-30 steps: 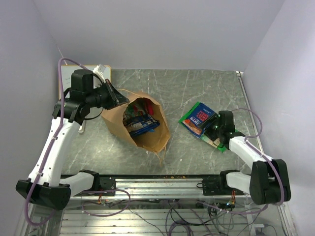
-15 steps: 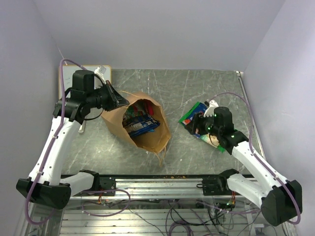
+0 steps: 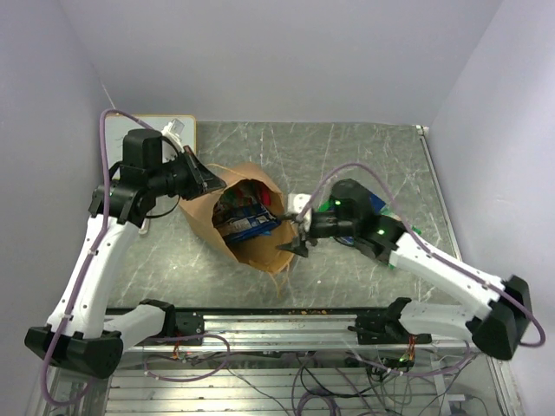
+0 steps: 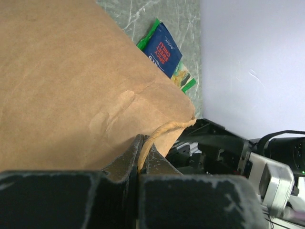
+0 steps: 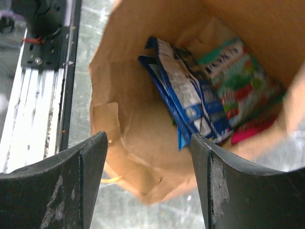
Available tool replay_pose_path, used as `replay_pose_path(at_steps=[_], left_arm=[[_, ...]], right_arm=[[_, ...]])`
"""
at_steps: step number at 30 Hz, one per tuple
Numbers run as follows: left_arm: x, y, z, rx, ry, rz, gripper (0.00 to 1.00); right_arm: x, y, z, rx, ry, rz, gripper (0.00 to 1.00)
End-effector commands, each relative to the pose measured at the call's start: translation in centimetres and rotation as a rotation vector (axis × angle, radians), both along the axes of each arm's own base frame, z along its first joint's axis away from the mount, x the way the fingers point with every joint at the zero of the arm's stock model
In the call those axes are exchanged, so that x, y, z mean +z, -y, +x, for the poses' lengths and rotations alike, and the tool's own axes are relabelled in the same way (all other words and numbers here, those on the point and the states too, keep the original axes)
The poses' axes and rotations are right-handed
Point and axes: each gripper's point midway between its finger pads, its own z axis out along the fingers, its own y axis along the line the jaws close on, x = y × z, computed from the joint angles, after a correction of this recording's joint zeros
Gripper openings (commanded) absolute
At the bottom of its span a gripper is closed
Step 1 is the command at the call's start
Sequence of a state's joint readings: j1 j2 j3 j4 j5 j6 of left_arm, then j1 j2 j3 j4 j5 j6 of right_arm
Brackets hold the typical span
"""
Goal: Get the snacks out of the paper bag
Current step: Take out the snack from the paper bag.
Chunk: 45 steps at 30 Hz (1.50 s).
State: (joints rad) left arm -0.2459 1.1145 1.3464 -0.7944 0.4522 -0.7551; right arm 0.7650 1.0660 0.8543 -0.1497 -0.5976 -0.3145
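Observation:
The brown paper bag lies tilted on the table with its mouth toward the near right. My left gripper is shut on the bag's twisted paper handle at the far rim and holds it up. Inside lie snacks: a blue packet, a green-and-white one and a red one. My right gripper hangs open over the bag's mouth with nothing between its fingers. A blue packet on a green one rests on the table right of the bag.
A small whiteboard with a white stick lies at the back left corner. The metal rail with the arm bases runs along the near edge. Walls close in on the left, back and right.
My right arm has swung left from the packets on the table to the bag's mouth, and its jaws have widened. The left gripper keeps its hold on the handle.

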Motion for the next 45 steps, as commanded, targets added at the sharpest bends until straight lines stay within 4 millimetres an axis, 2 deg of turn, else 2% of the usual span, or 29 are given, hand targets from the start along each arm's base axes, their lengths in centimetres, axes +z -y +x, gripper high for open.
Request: replay_pose_path(at_steps=[1, 6, 11, 15, 21, 26, 32, 36, 45], left_arm=[[0.1, -0.4, -0.7, 0.003, 0.058, 0.019, 0.07], [-0.2, -0.2, -0.6, -0.043, 0.084, 0.04, 0.07], [-1.0, -0.3, -0.8, -0.095, 0.087, 0.096, 0.07], [-0.6, 0.2, -0.7, -0.124, 0.088, 0.082, 0.07], [-0.5, 0.1, 0.2, -0.141, 0.109, 0.123, 0.07], [-1.0, 0.2, 0.0, -0.168, 0.092, 0.137, 0.07], [-1.4, 0.3, 0.2, -0.192, 0.096, 0.145, 0.07], [-1.1, 0.2, 0.4, -0.194, 0.11, 0.157, 0.07], [-1.4, 0.8, 0.6, -0.21, 0.105, 0.126, 0.07]], right_arm=[[-0.9, -4.0, -1.3, 0.286, 0.318, -0.131, 0.7], [-2.4, -6.9, 0.8, 0.35, 0.481, -0.22, 0.68], [-4.7, -7.9, 2.1, 0.372, 0.574, -0.315, 0.64], [-6.1, -8.5, 3.3, 0.342, 0.622, -0.381, 0.61], [-7.4, -9.5, 5.6, 0.305, 0.68, -0.446, 0.57], [-7.0, -10.0, 7.3, 0.229, 0.71, -0.445, 0.5], [-8.4, -10.4, 7.3, 0.241, 0.681, -0.45, 0.46], [-8.5, -10.4, 7.6, 0.234, 0.684, -0.462, 0.46], [-9.4, -11.1, 9.1, 0.229, 0.743, -0.502, 0.42]])
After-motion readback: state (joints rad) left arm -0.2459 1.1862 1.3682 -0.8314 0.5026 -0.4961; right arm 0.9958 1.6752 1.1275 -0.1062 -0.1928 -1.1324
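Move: The blue snack packet standing in the tilted paper bag lies about 13 cm to the right hand's left, 8 cm ahead and some 12 cm lower. The green Fox's candy packet is some 6 cm farther out than it and slightly lower; the dark-blue Burts packet already taken out lies roughly 12 cm ahead, 19 cm to the right hand's right and 21 cm below. From the left hand, the blue snack packet is about 7 cm to the right, level fore and aft, 20 cm down. The right hand swings left into the mouth of the paper bag, then sinks and pushes forward towards the blue snack packet, ending about 10 cm left, 10 cm down and 8 cm forward while the wrist turns some 50 degrees to point the fingers more steeply down. Its wide-open fingers close part-way, coming to straddle the packet's near edge without shutting on it, as the left hand keeps its pinch on the bag's handle, sinks about 2 cm and turns slightly clockwise. ##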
